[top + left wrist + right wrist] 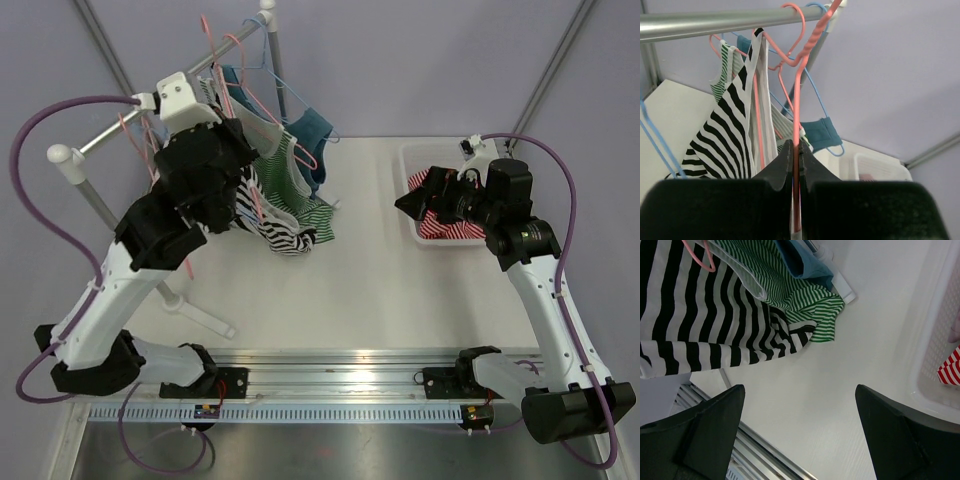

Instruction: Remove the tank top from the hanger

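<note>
A black-and-white striped tank top hangs from a pink hanger lifted off the metal rail. Its hem droops to the table. My left gripper is shut on the hanger's pink wire, just right of the tank top. My right gripper hovers open over the table to the right, apart from the cloth, with nothing between its fingers.
A green-striped top and a teal garment hang on other pink and blue hangers beside it. A white bin with a red-striped garment stands at the right. The rack's foot lies at front left.
</note>
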### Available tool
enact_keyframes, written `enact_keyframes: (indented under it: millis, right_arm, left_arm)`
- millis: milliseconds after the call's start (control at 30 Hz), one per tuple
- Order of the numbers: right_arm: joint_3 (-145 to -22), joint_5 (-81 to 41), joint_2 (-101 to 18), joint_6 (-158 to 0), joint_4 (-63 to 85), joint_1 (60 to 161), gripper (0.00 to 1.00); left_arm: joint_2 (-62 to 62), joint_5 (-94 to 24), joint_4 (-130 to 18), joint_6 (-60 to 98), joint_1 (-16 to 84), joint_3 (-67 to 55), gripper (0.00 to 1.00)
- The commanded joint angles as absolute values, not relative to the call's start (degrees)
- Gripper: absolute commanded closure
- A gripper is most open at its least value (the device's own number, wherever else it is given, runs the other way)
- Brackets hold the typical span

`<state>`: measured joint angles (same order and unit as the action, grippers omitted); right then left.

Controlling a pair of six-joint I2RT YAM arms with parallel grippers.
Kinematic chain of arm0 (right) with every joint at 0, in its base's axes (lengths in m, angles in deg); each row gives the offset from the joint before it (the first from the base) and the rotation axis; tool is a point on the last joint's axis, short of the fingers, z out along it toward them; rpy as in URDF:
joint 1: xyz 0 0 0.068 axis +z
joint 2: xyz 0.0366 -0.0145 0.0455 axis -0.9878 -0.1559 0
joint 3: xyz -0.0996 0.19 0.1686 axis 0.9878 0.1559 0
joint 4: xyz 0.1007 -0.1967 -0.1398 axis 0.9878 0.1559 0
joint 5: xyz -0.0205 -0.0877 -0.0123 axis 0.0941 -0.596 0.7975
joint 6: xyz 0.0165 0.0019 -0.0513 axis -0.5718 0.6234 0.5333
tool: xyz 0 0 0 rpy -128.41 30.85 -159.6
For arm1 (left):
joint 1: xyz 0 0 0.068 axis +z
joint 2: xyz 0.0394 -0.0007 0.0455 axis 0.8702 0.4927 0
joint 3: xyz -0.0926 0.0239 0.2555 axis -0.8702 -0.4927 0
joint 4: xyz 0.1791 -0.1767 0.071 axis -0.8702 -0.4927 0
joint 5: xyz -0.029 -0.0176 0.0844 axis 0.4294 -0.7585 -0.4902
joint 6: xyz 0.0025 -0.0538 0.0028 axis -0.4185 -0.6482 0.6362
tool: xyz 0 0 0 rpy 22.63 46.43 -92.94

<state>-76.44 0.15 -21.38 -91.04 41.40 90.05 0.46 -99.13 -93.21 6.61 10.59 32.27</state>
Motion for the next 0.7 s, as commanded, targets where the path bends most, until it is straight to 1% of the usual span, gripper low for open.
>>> enact_keyframes:
  millis: [0, 100, 167, 200, 233, 333, 367, 433, 467, 500, 567, 600, 633, 667]
  right_arm:
    - [-77.87, 3.05, -20.61, -91.06, 38.34, 90.26, 0.01]
    - [-77.69, 6.38, -20.26, -91.76, 37.29, 90.26, 0.00]
    - [-77.00, 10.15, -19.91, -91.94, 34.84, 90.26, 0.01]
    - [-76.47, 14.79, -19.65, -92.89, 33.52, 90.26, 0.00]
    - [-75.94, 16.66, -19.56, -93.86, 30.46, 90.26, 0.01]
    - [-74.10, 20.55, -19.29, -97.81, 26.06, 90.52, 0.01]
    - [-74.09, 19.76, -19.12, -98.70, 25.78, 91.57, 0.01]
    - [-73.65, 14.76, -18.51, -98.97, 25.43, 93.94, 0.00]
    - [-73.22, 13.18, -18.24, -99.06, 24.73, 97.08, 0.00]
    - [-72.78, 9.08, -17.54, -99.58, 23.94, 99.46, 0.01]
    - [-71.11, 1.79, -16.75, -101.07, 21.13, 105.42, 0.01]
    - [-70.58, 0.00, -16.74, -101.51, 20.07, 106.86, 0.00]
    - [-69.27, -1.76, -16.66, -101.95, 17.97, 108.00, 0.01]
    - [-68.65, -4.47, -16.66, -102.83, 17.00, 109.75, 0.04]
  left_arm:
    - [-5.88, -100.87, -87.06, 6.19, 6.45, 29.75, 1.00]
    - [-9.48, -97.62, -89.86, 4.26, 2.32, 27.38, 1.00]
    - [-12.04, -92.98, -91.98, 1.54, 1.07, 23.70, 1.00]
    - [-13.36, -89.22, -92.33, 0.66, 0.20, 22.29, 1.00]
    - [-15.89, -87.09, -92.33, -1.17, -0.33, 18.71, 1.00]
    - [-20.12, -79.53, -92.16, -4.25, -2.18, 13.85, 1.00]
    - [-21.01, -77.94, -91.98, -4.70, -2.79, 10.62, 1.00]
    - [-22.59, -74.16, -91.72, -6.02, -4.73, 7.87, 1.00]
    - [-24.17, -72.84, -91.37, -6.46, -5.34, 4.55, 1.00]
    - [-24.96, -69.09, -89.37, -6.64, -6.39, 2.95, 1.00]
    - [-26.89, -66.34, -87.77, -7.69, -7.97, -1.69, 1.00]
    - [-27.34, -63.89, -86.11, -8.22, -8.42, -3.11, 1.00]
    - [-27.78, -63.26, -85.66, -8.66, -8.86, -4.08, 1.00]
    - [-28.39, -63.16, -85.48, -9.36, -9.91, -5.92, 1.00]
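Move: The left gripper already holds the pink hanger near its neck, off the rail. The black-striped tank top hangs from it, middle about 18 cm below this hand, 4 cm ahead and 3 cm right. The green-striped top hangs roughly 6 cm beyond and 3 cm right of that garment. The open right gripper is the left hand's goal, some 31 cm right, level fore and aft, 20 cm lower. From the right hand, the black-striped tank top is about 28 cm left, 4 cm ahead and slightly higher. Keep the left gripper shut on the hanger and bring it back about 15 cm, away from the rack, soon sinking and swinging right towards the right gripper while turning the wrist some 45 degrees clockwise. Bring the open right gripper left and somewhat back, rising slightly and turning counter-clockwise, to meet the black-striped tank top without closing. ##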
